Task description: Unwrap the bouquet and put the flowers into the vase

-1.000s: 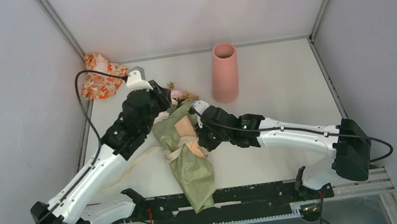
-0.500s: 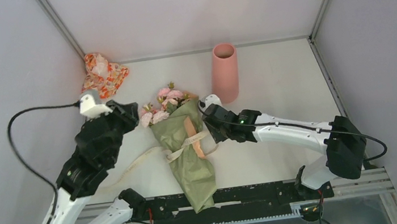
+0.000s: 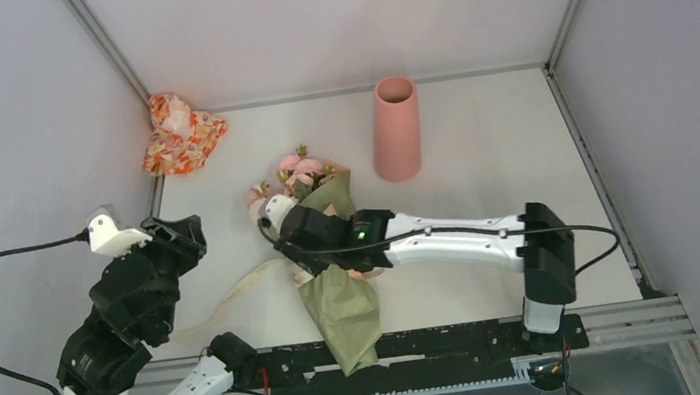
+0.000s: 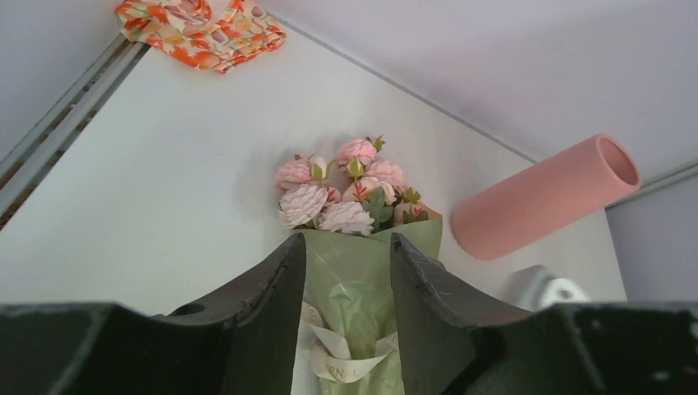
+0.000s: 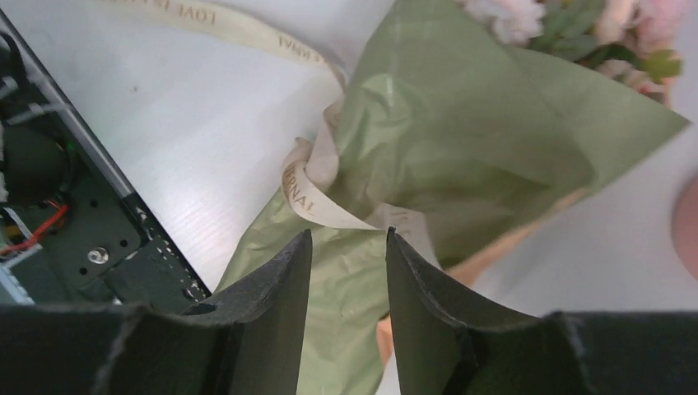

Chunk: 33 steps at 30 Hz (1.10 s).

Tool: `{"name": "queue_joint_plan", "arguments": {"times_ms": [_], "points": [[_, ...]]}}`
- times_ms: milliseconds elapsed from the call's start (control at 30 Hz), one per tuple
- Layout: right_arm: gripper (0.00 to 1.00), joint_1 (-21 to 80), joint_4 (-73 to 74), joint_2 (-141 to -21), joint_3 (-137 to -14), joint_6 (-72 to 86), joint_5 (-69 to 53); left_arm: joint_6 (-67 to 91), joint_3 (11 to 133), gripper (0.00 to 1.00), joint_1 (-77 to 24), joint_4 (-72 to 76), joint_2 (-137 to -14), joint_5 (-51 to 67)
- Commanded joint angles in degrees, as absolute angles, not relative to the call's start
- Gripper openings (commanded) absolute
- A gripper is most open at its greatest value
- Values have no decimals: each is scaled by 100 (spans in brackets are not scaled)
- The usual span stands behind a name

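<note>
The bouquet (image 3: 341, 304) lies on the table, an olive-green paper cone with its narrow end toward the rail. Its pink flowers (image 3: 295, 174) point toward the back wall. A cream ribbon (image 5: 304, 185) is still knotted round the cone, and its tail (image 3: 237, 294) trails left. My right gripper (image 3: 302, 262) hangs open just over the cone below the knot, with green paper showing between its fingertips (image 5: 347, 234). My left gripper (image 3: 179, 234) is raised at the left, open and empty, clear of the bouquet (image 4: 354, 271). The salmon vase (image 3: 396, 129) stands upright at the back.
An orange-and-white floral bundle (image 3: 179, 133) sits in the back left corner. The black rail (image 3: 425, 344) runs along the near edge. Grey walls close in both sides and the back. The right forearm (image 3: 451, 235) stretches across the table in front of the vase.
The left arm has pulled away from the flowers to the left and toward the rail, uncovering them. The right gripper has opened and swung left across the bouquet's middle.
</note>
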State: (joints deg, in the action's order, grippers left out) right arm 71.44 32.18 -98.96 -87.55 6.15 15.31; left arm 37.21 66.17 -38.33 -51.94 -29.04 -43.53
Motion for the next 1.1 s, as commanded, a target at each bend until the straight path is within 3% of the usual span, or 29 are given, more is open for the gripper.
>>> {"name": "queue_joint_plan", "arguments": {"times_ms": [0,1067], "points": [[47,7243,3241,-10497,-9059,51,1226,3799,6822,48,-3799,-5440,-2756,-4553],[46,7155,2912,-12129,-9570,-291,1956,3788,6621,50,-3802,-5546,-2576,-4686]]}}
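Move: The ribbon knot around the green wrapper lies about 14 cm below my right hand, some 3 cm ahead and 3 cm to its left. Beyond the knot, the flower heads are roughly 17 cm farther forward and level sideways with it; the peach tag is about 9 cm ahead of the knot and 7 cm to its right. The vase stands some 20 cm ahead of my right hand and 20 cm to its right. From my left hand, the knot is about 3 cm ahead, 13 cm right and 31 cm below. I drop my right hand about 12 cm onto the ribbon knot, fast for most of the way, then ease a little forward and left and sink the last bit. Meanwhile I tip my half-open fingers some 20 degrees steeper, bringing their tips astride the ribbon band without closing. My raised, empty left hand drifts about 2 cm back and left. ##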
